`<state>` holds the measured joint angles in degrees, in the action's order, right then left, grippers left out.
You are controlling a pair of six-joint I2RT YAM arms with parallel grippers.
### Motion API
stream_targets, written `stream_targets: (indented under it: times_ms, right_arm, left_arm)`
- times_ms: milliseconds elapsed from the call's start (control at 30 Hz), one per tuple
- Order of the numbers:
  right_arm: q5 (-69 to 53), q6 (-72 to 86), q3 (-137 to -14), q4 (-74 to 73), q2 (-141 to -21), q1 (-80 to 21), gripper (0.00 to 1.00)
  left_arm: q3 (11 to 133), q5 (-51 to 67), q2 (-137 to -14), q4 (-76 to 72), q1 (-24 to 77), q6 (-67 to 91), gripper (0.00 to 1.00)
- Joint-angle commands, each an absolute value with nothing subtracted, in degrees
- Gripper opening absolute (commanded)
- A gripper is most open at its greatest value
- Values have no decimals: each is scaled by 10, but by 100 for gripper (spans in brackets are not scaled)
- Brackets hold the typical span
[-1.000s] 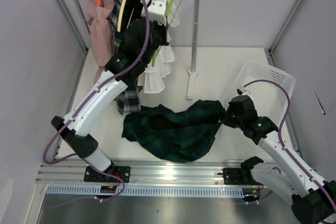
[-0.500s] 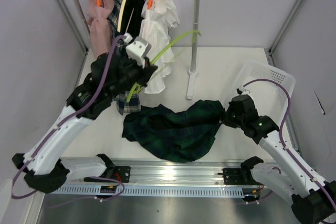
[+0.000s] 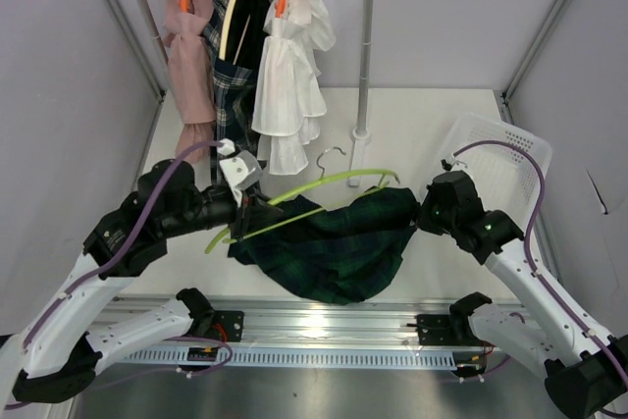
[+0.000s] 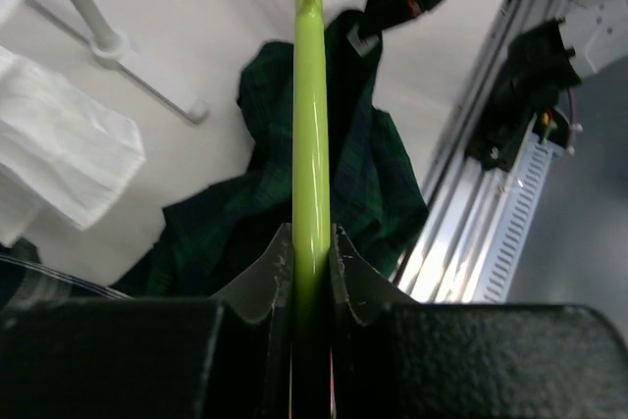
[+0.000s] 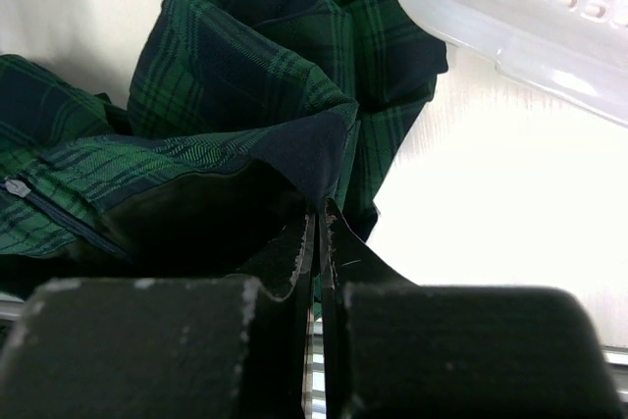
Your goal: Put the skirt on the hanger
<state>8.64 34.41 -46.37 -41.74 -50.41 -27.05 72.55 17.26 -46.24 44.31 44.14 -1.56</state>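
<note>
The dark green tartan skirt [image 3: 334,242] lies crumpled on the table near the front edge. My left gripper [image 3: 257,207] is shut on the lime-green hanger [image 3: 324,186], holding it roughly level well above the skirt's left and upper part; its metal hook [image 3: 330,156] points toward the back. In the left wrist view the hanger [image 4: 312,105] runs straight out from between the fingers, over the skirt [image 4: 363,183]. My right gripper [image 3: 424,219] is shut on the skirt's waistband edge [image 5: 319,159] at the cloth's right end, lifting that corner slightly.
A clothes rail [image 3: 365,56] stands at the back with a pink garment [image 3: 188,56], a navy checked garment [image 3: 234,46] and a white ruffled garment [image 3: 289,76] on hangers. A white plastic basket [image 3: 500,159] sits at the right, close to my right arm.
My left arm has pulled the lime-green hanger off the rail, swung down and forward, and now holds it over the skirt. The right arm has stayed still, gripping the skirt.
</note>
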Motion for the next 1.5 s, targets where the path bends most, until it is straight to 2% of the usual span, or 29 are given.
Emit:
stream_targets:
  times_ms: [0,467,800,1267,1467]
  right_arm:
    - [102,337,-498,-421,-503,-276,0]
    - [110,337,-542,-449,-505,-304,0]
    - [134,336,-620,-492,-526,-366,0]
    - [178,358,-729,-519,-553,-449,0]
    - [189,362,-713,-520,-562,-459,0]
  left_arm:
    - [700,223,-463,461,456,-22,0]
    - [692,205,-489,454,479,-27,0]
    - [720,183,-524,434,484,-42,0]
    - [692,150,-559,399,511,-41,0]
    - [674,149,-548,352,512,-33,0]
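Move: My left hand still grips the green hanger. The skirt's waist opening lies about 23 cm to its right, 7 cm ahead and 21 cm lower, with the bunched skirt some 13 cm right, 4 cm ahead and 33 cm down. My right hand still pinches the waistband. The hanger's free end is roughly 8 cm left of it, 3 cm farther out and 12 cm above; the white basket is 22 cm right, 16 cm ahead and 12 cm below. I bring the waistband up to the hanger: my right hand, keeping its pinch, stays slow at first, then rises about 12 cm and goes 6 cm left, turning a little counter-clockwise. My left hand keeps its grip, first drops the hanger 5 cm while easing back 2, then feeds its free end about 4 cm right into the opening, fingers tipped about 10 degrees further down. ##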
